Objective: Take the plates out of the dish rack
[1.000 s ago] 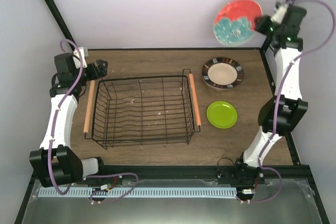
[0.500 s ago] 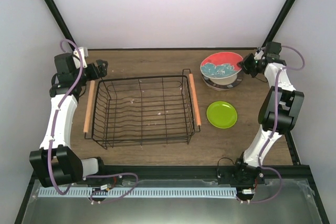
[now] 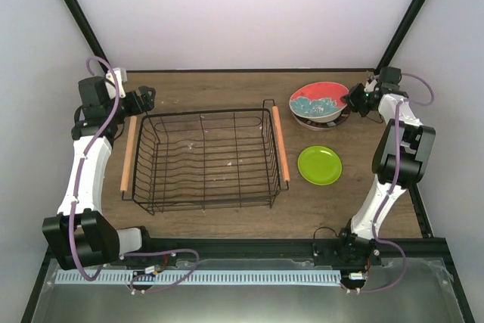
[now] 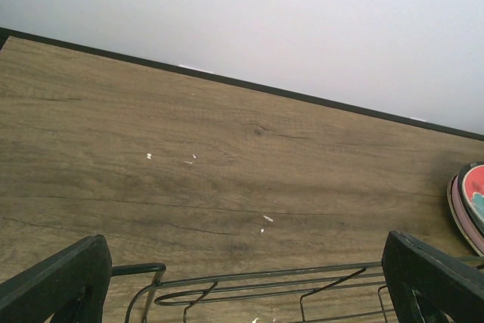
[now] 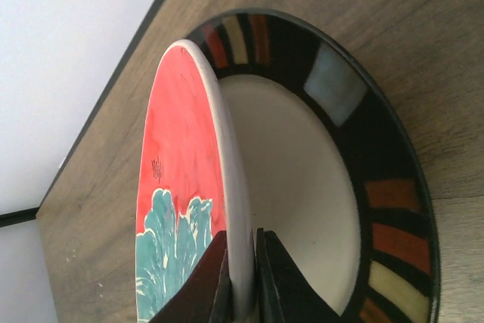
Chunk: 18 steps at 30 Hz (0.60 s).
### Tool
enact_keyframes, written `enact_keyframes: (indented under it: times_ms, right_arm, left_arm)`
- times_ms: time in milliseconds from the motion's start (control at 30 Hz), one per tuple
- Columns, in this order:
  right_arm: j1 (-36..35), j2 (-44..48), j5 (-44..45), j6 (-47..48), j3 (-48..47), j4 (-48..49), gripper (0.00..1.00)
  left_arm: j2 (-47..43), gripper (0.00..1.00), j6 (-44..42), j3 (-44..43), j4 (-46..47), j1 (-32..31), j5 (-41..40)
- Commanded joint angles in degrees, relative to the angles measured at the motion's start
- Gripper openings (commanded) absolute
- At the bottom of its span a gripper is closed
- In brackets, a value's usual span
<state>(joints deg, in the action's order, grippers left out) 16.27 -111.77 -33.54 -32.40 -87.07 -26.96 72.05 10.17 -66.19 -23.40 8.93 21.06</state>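
Observation:
The dish rack (image 3: 204, 158) is a black wire basket with two wooden rod handles; no plates show inside it. My right gripper (image 3: 352, 98) is shut on the rim of the red plate with teal flowers (image 3: 318, 98), holding it tilted just over the beige plate with the dark striped rim (image 3: 330, 119). In the right wrist view the fingers (image 5: 266, 277) pinch the red plate (image 5: 178, 194) above the beige plate (image 5: 302, 187). The lime green plate (image 3: 319, 165) lies flat on the table. My left gripper (image 3: 145, 97) is open at the rack's far left corner. A pink plate's edge shows under the beige plate.
A black frame post (image 3: 412, 17) rises at the back right corner behind my right arm. The rack's far rim (image 4: 302, 281) shows low in the left wrist view, with bare wooden table (image 4: 227, 156) beyond it up to the white back wall.
My right gripper has brought the red plate down from high at the back wall to just over the beige plate, tilting it nearly flat. The left arm has not moved.

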Motion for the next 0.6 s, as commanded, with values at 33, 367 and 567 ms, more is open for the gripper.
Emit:
enact_keyframes:
  times_ms: [33,367,567]
  right_arm:
    - [0.1,0.8,-3.8,-0.9,-0.7,4.3,0.01]
    - [0.1,0.0,-1.6,0.6,-0.5,2.2,0.31]
    - [0.1,-0.5,0.8,2.5,-1.0,-0.6,0.41]
  left_arm:
    - [0.3,1.00,-0.2,-0.6,-0.3,-0.2,0.1]
    - [0.5,1.00,-0.1,-0.8,-0.2,-0.2,0.4]
    - [0.5,1.00,0.1,-0.5,-0.2,-0.2,0.6]
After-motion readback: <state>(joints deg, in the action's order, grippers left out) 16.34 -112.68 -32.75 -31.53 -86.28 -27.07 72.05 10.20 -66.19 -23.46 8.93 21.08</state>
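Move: The right hand is already pinching the right-hand rim of the red-and-teal plate just over the stack. The middle of the patterned plate on top of the stack lies about 8 cm to the left, 3 cm ahead and 4 cm below. The green plate sits some 17 cm back and 9 cm left, and the rack's right handle about 11 cm back and 25 cm left. From the idle left hand, the patterned plate is roughly 52 cm right, 20 cm ahead and 18 cm lower. The right hand sinks only about 1 cm more, setting the red-and-teal plate down onto the patterned plate at the top of the stack, and then stays there with its fingers still slanting down over the rim and the wrist hardly turning. Once it has settled, the fingers open from nearly shut to about 40 percent, letting go of the rim but stopping with one finger still on either side of it. ##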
